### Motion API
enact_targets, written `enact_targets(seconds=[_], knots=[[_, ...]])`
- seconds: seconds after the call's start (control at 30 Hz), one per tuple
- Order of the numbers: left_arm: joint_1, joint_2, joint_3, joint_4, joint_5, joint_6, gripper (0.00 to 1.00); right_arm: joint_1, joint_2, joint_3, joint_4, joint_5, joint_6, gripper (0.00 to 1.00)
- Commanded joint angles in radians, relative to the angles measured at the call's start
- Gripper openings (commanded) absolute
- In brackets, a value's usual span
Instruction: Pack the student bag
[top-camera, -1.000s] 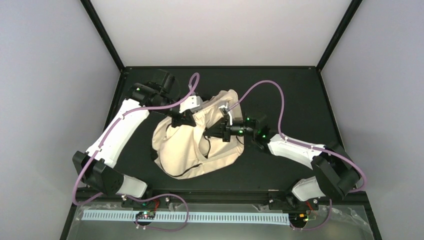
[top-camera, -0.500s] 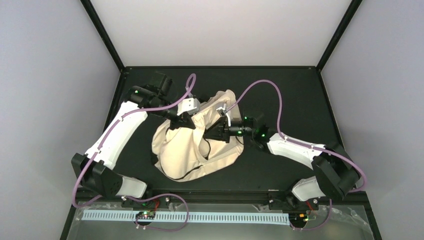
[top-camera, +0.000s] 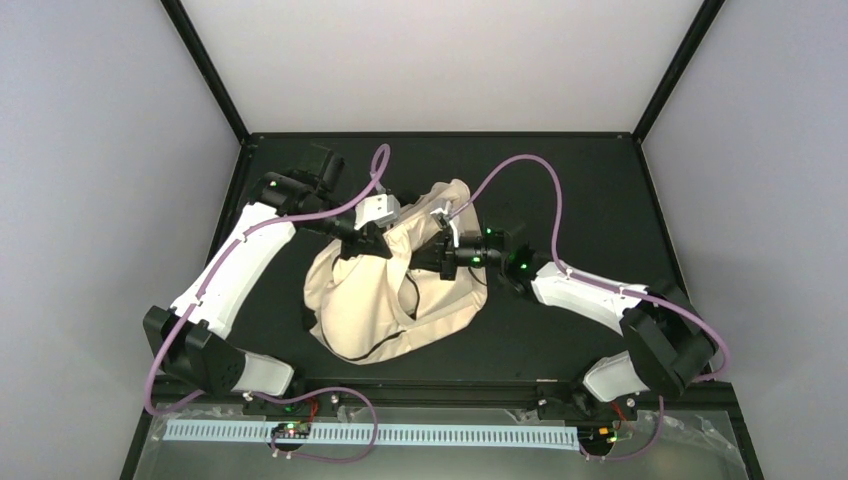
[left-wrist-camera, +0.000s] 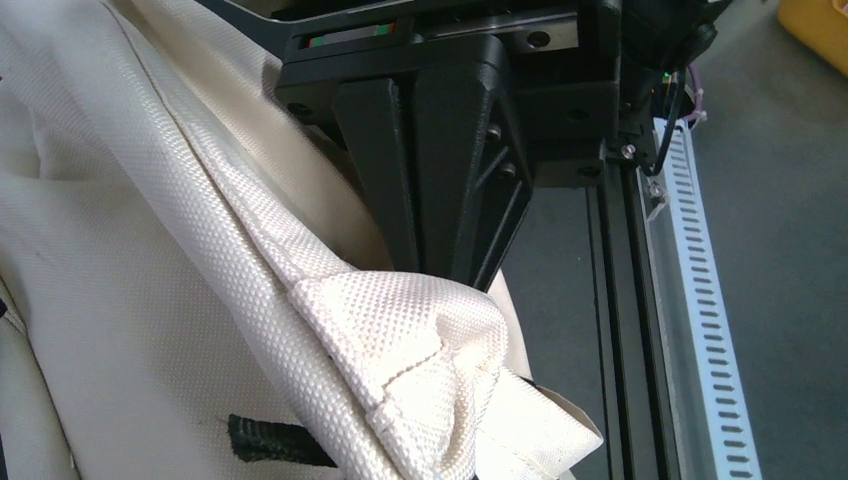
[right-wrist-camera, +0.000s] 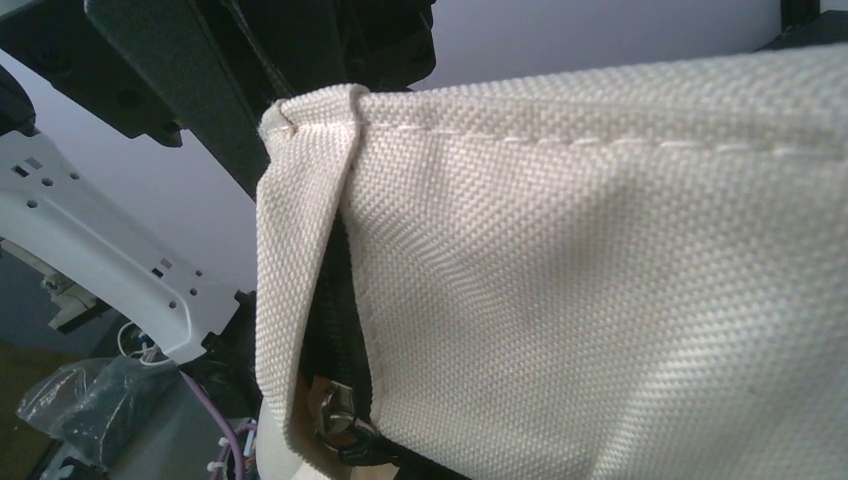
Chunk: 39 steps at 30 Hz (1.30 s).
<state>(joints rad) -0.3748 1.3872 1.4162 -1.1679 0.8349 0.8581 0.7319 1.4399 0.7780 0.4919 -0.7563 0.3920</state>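
Observation:
The student bag (top-camera: 385, 295) is a cream fabric backpack, slumped in the middle of the black table with its upper edge lifted. At the bag's upper left, my left gripper (top-camera: 362, 243) is shut on a folded corner of cream cloth (left-wrist-camera: 400, 340), its black fingers (left-wrist-camera: 440, 170) pressed together. My right gripper (top-camera: 428, 262) grips the bag's rim from the right. In the right wrist view the stitched hem (right-wrist-camera: 310, 115) runs into the black fingers (right-wrist-camera: 190, 80) and hides their tips. A dark zipper with a metal slider (right-wrist-camera: 335, 410) shows below the hem.
A black strap (top-camera: 410, 295) curls over the bag's front. The table (top-camera: 600, 180) is walled by grey panels and black corner posts. A white slotted rail (top-camera: 400, 433) runs along the near edge. A yellow object (left-wrist-camera: 820, 25) lies off to one side.
My right gripper has barely moved at the bag's rim and is still closed there. The left arm has barely moved and keeps its hold.

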Motion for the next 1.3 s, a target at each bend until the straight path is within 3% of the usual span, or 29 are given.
enact_targets(seconds=[0.0,0.23,0.33,0.57,0.8,0.93,1.1,1.27], knots=[[0.006,-0.030,0.076,0.087,0.115,-0.106,0.01,0.003,0.001,-0.012,0.008,-0.001,0.010,0.01],[0.072,0.007,0.108,0.143,0.209,-0.256,0.02,0.069,0.021,-0.112,-0.074,0.014,0.021,0.01],[0.085,0.013,0.112,0.125,0.262,-0.237,0.02,0.080,0.027,-0.141,-0.062,0.031,0.029,0.01],[0.118,-0.011,0.092,0.123,0.230,-0.217,0.02,0.077,0.034,-0.164,-0.163,0.043,-0.038,0.01],[0.270,-0.014,0.211,0.247,0.264,-0.347,0.02,0.077,0.005,-0.240,-0.261,0.076,-0.036,0.01],[0.279,-0.050,0.181,0.319,0.329,-0.381,0.02,0.078,0.024,-0.249,-0.263,0.082,-0.038,0.01],[0.282,-0.053,0.184,0.285,0.315,-0.353,0.02,0.077,0.032,-0.249,-0.263,0.087,-0.048,0.01],[0.287,-0.064,0.133,0.304,0.327,-0.358,0.02,0.058,-0.140,-0.143,-0.462,0.155,-0.143,0.01]])
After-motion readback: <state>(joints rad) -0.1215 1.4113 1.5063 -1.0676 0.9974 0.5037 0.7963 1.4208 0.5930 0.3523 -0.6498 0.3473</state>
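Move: The right hand has its fingers shut on the zipper pull. The zipper slider sits about 2 cm above them and 1 cm to the left, and the bag's near edge lies some 18 cm back, 6 cm left and 22 cm below. The left hand's pinched cloth fold is about 5 cm left, 1 cm farther out and 3 cm higher than the right hand. From the left hand, the slider is roughly 4 cm to the right, 1 cm back and 1 cm lower. Still pinching the zipper pull, the right hand drags it down along the zip about 10 cm and some 4 cm back, in two pulls, its fingers tipping down. The left hand keeps its grip on the cloth fold and hauls it the other way, forward, up and left by about 9 cm in all, mostly in the second pull, turning counter-clockwise. ##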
